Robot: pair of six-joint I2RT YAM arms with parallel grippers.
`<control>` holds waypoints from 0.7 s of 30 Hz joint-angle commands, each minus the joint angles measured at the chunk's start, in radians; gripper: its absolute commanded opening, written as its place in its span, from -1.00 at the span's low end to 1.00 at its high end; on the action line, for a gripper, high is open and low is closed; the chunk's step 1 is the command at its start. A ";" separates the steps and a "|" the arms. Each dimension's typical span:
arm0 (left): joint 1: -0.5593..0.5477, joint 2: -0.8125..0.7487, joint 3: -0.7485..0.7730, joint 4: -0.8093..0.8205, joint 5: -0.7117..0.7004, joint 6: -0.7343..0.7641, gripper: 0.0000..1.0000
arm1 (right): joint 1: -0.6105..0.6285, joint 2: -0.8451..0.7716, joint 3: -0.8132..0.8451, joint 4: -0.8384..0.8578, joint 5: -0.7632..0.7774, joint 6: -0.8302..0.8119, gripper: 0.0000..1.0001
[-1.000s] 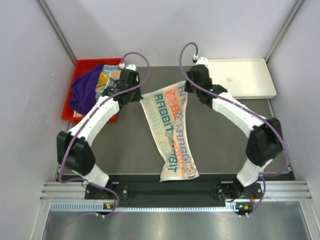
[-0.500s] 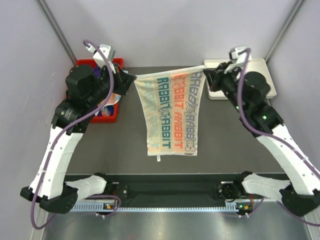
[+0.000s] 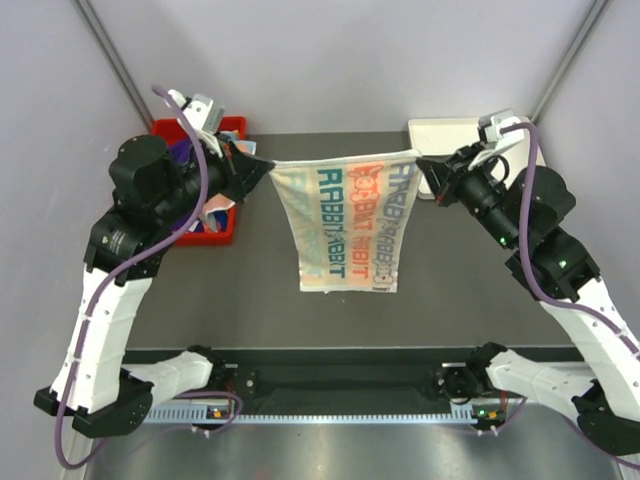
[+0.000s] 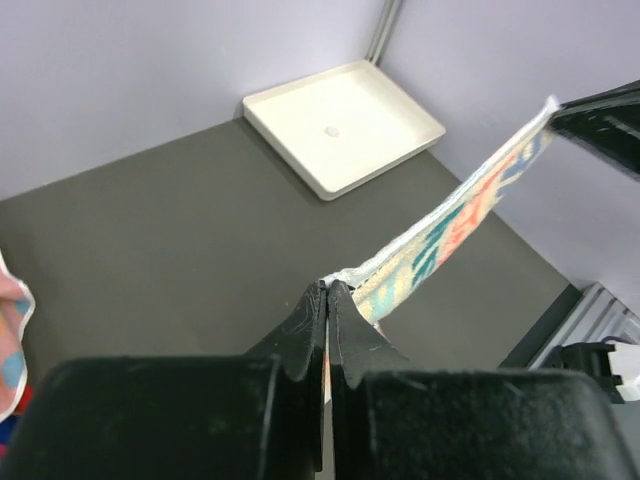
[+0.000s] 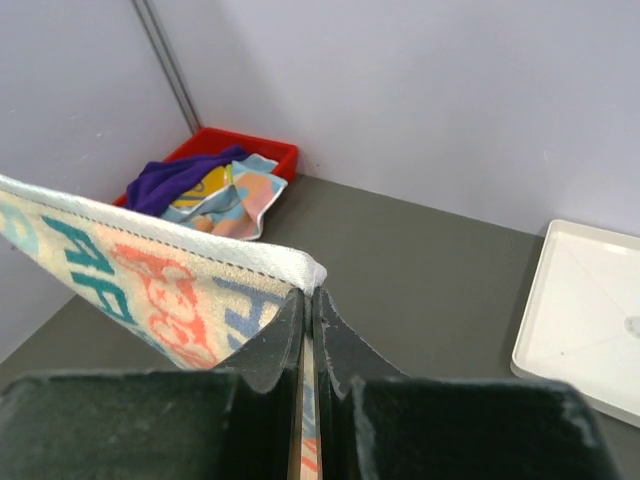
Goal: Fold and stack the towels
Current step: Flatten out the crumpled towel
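A white towel with big teal and orange letters (image 3: 348, 225) hangs in the air above the dark table, stretched by its top edge between both arms. My left gripper (image 3: 262, 166) is shut on the towel's left top corner (image 4: 345, 275). On the opposite top corner (image 5: 305, 270) my right gripper (image 3: 424, 166) is shut. The towel's lower edge hangs free. More towels, a deep purple one (image 5: 175, 178) and a multicoloured one (image 5: 238, 195), lie in the red bin (image 3: 210, 228) at the back left.
A white shallow tray (image 4: 345, 125) sits at the back right corner of the dark table (image 3: 250, 300). Pale walls close in the back and both sides. The arm bases and a metal rail run along the near edge.
Both arms have lifted the lettered towel off the table and spread apart, pulling its top edge taut. It lay diagonally on the table a second ago and now hangs flat.
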 commanded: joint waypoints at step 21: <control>0.012 0.191 0.204 0.034 -0.084 -0.164 -1.00 | 0.002 0.220 0.282 -0.049 -0.022 0.001 -1.00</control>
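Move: Hanging from its pinched far corners, the towel has its middle about 12 cm to the right of the left hand and 12 cm to the left of the right hand, straight below the line between them by some 23 cm. The red bin of towels is roughly 28 cm ahead of the left hand, 26 cm to its left and 42 cm down. The white tray lies some 34 cm ahead of the right hand, 22 cm to its right, 44 cm down. Swinging the towel between them, both hands first rise about 9 cm while drawing back some 5 cm towards the bases, then reverse and sweep forward again by nearly as much, starting to sink by roughly 2 cm. The fingers stay shut on the two corners, the wrists tilt only about 10 degrees, and the right hand eases slightly inward at the end. ##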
